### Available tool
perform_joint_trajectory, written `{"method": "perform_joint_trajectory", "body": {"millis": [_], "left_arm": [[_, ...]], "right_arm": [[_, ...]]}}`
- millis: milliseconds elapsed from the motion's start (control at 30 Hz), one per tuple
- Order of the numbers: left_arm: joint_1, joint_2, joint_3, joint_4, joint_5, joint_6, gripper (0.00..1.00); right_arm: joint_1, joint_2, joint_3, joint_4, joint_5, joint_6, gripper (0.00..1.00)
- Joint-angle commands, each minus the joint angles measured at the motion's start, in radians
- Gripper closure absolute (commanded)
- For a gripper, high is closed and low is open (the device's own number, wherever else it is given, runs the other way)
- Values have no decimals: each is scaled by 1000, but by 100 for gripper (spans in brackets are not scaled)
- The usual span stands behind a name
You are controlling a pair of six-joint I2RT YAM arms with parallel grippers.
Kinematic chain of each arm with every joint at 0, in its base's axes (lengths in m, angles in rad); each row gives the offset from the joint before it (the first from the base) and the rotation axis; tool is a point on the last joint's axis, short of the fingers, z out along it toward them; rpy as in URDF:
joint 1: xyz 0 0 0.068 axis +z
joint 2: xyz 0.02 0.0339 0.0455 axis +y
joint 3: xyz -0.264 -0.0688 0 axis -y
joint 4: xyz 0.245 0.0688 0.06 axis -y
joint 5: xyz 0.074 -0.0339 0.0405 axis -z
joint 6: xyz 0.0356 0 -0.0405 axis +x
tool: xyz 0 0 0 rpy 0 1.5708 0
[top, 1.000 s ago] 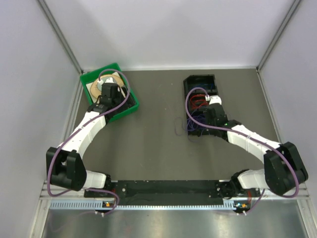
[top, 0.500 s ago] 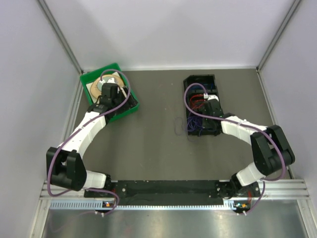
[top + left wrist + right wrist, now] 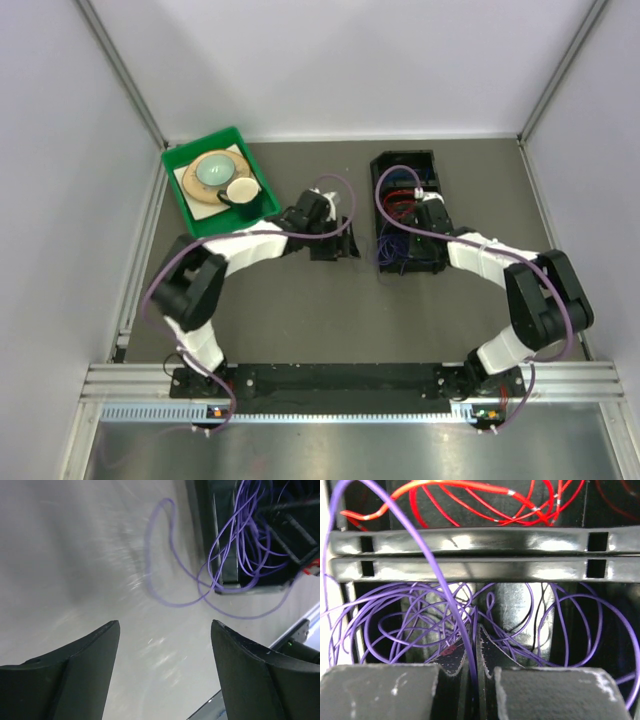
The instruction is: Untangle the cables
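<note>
The cables lie in a black divided tray point(image 3: 405, 163): red cables point(image 3: 400, 203) in a middle compartment, purple cables point(image 3: 397, 255) in the near one. My right gripper point(image 3: 418, 232) is down in the purple compartment. In the right wrist view the right gripper point(image 3: 476, 630) is shut on one purple cable point(image 3: 451, 605) that rises up and left past the red cables point(image 3: 470, 495). My left gripper point(image 3: 335, 243) hangs open just left of the tray. Nothing is between the left gripper point(image 3: 165, 625) jaws; a purple cable loop point(image 3: 148, 555) spills from the tray point(image 3: 202, 530) onto the table ahead.
A green bin point(image 3: 170, 160) at the back left holds a round wooden disc and a pale bowl. Side walls with metal posts close in the table. A black rail with the arm bases runs along the near edge point(image 3: 340, 380).
My left arm has swung from the green bin to the table's middle, beside the black tray. The right arm folded its elbow in; its gripper stayed shut in the tray.
</note>
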Motion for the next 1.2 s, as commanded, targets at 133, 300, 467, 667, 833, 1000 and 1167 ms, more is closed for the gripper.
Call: {"method": "perform_joint_trajectory", "body": {"millis": [133,300,467,667,833,1000,1167], "left_arm": [[-62,206,150,197,137,-100,21],[-77,254,182,251,143,-125,27],[-91,327,251,245,178,-131,35],[-111,335,268,256,203,-151,51],[-109,308,282,253,181,-161,100],[-111,283,333,227,177,-152,100],[-122,288,376,216,195,-158,100]], "right_arm": [[-31,32,6,47,-54,48,100],[-37,34,7,50,-66,46,100],[-42,29,4,53,-71,44,100],[-56,14,0,56,-85,48,100],[-59,-3,-2,62,-97,63,100],[-59,-15,-3,70,-125,72,100],[-59,-56,-19,64,-119,89,100]]}}
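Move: The purple strands hanging over the left wall of the black box lie about 11 cm to the right of the left gripper, 1 cm ahead and 3 cm below. The loose purple loop on the table is only some 5 cm to its right, 2 cm back and 8 cm down; the red cable sits 8 cm ahead, 13 cm right and 6 cm down. From the shut right gripper, those strands are roughly 8 cm left, 1 cm back and 2 cm higher. Bring the open left gripper about 11 cm right to the box's left wall, dipping some 4 cm early and easing part-way back up, while rolling its left side down about 15 degrees. Shut the fingers on the purple strands there, then raise them roughly 3 cm. Keep the right gripper closed on its purple strand inside the box, nearly still. ##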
